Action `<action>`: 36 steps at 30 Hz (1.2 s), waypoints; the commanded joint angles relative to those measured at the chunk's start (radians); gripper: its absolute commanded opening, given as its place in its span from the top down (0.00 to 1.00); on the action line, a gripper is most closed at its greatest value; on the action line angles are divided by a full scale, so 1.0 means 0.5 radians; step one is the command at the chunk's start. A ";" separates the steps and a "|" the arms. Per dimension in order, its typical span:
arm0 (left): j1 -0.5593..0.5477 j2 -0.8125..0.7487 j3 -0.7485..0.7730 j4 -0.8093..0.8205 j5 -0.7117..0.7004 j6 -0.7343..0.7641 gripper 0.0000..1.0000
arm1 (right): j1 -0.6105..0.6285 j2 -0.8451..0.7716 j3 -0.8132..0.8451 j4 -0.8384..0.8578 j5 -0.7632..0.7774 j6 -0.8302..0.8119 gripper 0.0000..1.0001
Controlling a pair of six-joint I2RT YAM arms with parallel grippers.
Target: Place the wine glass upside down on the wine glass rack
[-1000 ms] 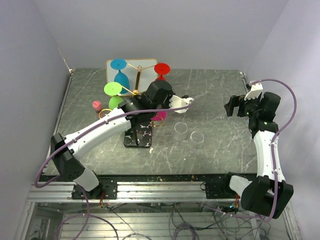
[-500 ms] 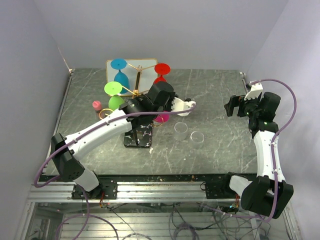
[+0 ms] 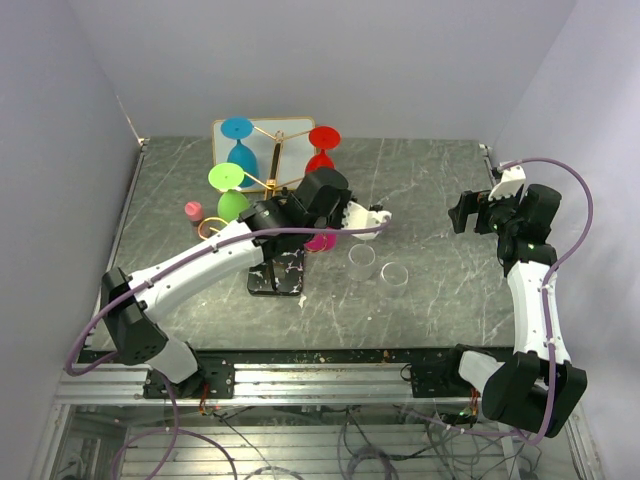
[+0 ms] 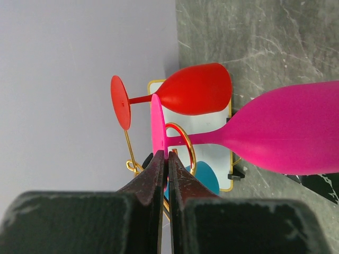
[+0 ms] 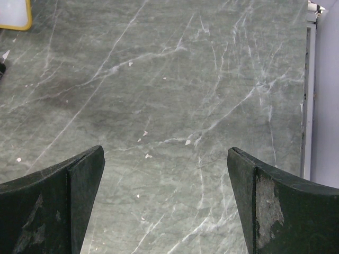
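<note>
In the left wrist view my left gripper [image 4: 168,154] is shut on the thin foot of the magenta wine glass [image 4: 286,132]. The glass hangs upside down, and its stem passes by a gold scroll loop [image 4: 186,138] of the wine glass rack. From above, the magenta wine glass [image 3: 320,238] shows under my left wrist, beside the wine glass rack [image 3: 272,182] on its black veined base [image 3: 277,272]. The wrist hides my left fingers there. My right gripper [image 3: 462,212] hangs open over bare table at the right, with nothing between its fingers [image 5: 74,196].
A blue glass [image 3: 238,140], a green glass [image 3: 227,180] and a red glass [image 3: 323,140] hang on the rack. A white gold-rimmed tray [image 3: 290,128] lies behind it. Two clear glasses [image 3: 361,260] [image 3: 394,274] lie on the table right of the base. A small pink object [image 3: 193,210] sits to the left.
My left gripper has shifted slightly to the right and nearer with the magenta glass. The right arm has not moved.
</note>
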 commanded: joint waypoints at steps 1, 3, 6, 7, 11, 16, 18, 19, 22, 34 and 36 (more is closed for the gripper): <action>-0.021 -0.091 -0.004 -0.072 0.072 -0.009 0.88 | -0.016 -0.022 0.004 -0.018 -0.031 -0.027 0.00; -0.021 -0.095 0.003 -0.102 0.078 -0.019 0.88 | -0.016 -0.022 0.002 -0.021 -0.024 -0.028 0.00; -0.021 -0.108 0.007 -0.136 0.086 -0.030 0.88 | -0.017 -0.012 0.000 -0.016 -0.020 -0.031 0.00; -0.021 -0.115 0.003 -0.146 0.087 -0.030 0.88 | -0.017 -0.009 0.001 -0.019 -0.023 -0.031 0.00; -0.021 -0.139 -0.016 -0.190 0.083 -0.038 0.88 | -0.016 -0.004 0.000 -0.023 -0.049 -0.048 0.00; -0.021 -0.157 -0.051 -0.221 0.074 -0.042 0.85 | -0.016 -0.023 0.025 -0.063 -0.086 -0.129 0.00; -0.021 -0.147 -0.041 -0.253 0.068 -0.053 0.83 | -0.016 -0.015 0.078 -0.133 -0.132 -0.173 0.01; -0.021 -0.144 -0.030 -0.273 0.069 -0.061 0.83 | -0.016 -0.012 0.103 -0.177 -0.159 -0.202 0.02; -0.021 -0.137 -0.010 -0.319 0.085 -0.089 0.79 | -0.015 -0.028 0.167 -0.295 -0.196 -0.290 0.02; -0.021 -0.112 0.041 -0.413 0.121 -0.126 0.56 | -0.010 -0.126 0.504 -1.114 -0.512 -0.789 0.05; -0.021 -0.112 0.044 -0.414 0.124 -0.134 0.51 | -0.007 -0.130 0.545 -1.255 -0.598 -0.885 0.07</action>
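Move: The magenta wine glass is already upside down, its foot pinched by the left hand. The rack's middle right loop, where it goes, is about 3 cm ahead, 1 cm right and 2 cm below. The hung red glass stands some 12 cm ahead and 1 cm right, its middle 4 cm lower; the green one about 3 cm ahead, 19 cm left and 8 cm lower. From the right hand the loop is roughly 32 cm left, 3 cm ahead and 6 cm higher. The magenta glass's foot is still pinched as the left hand eases back and left; then the fingers open to nearly half and let go, the hand drawing back, left and down from the loop, about 4 cm in all, tipping slightly downward. Late on, the empty, open right hand lifts back, up and left some 6 cm, turning counter-clockwise. ##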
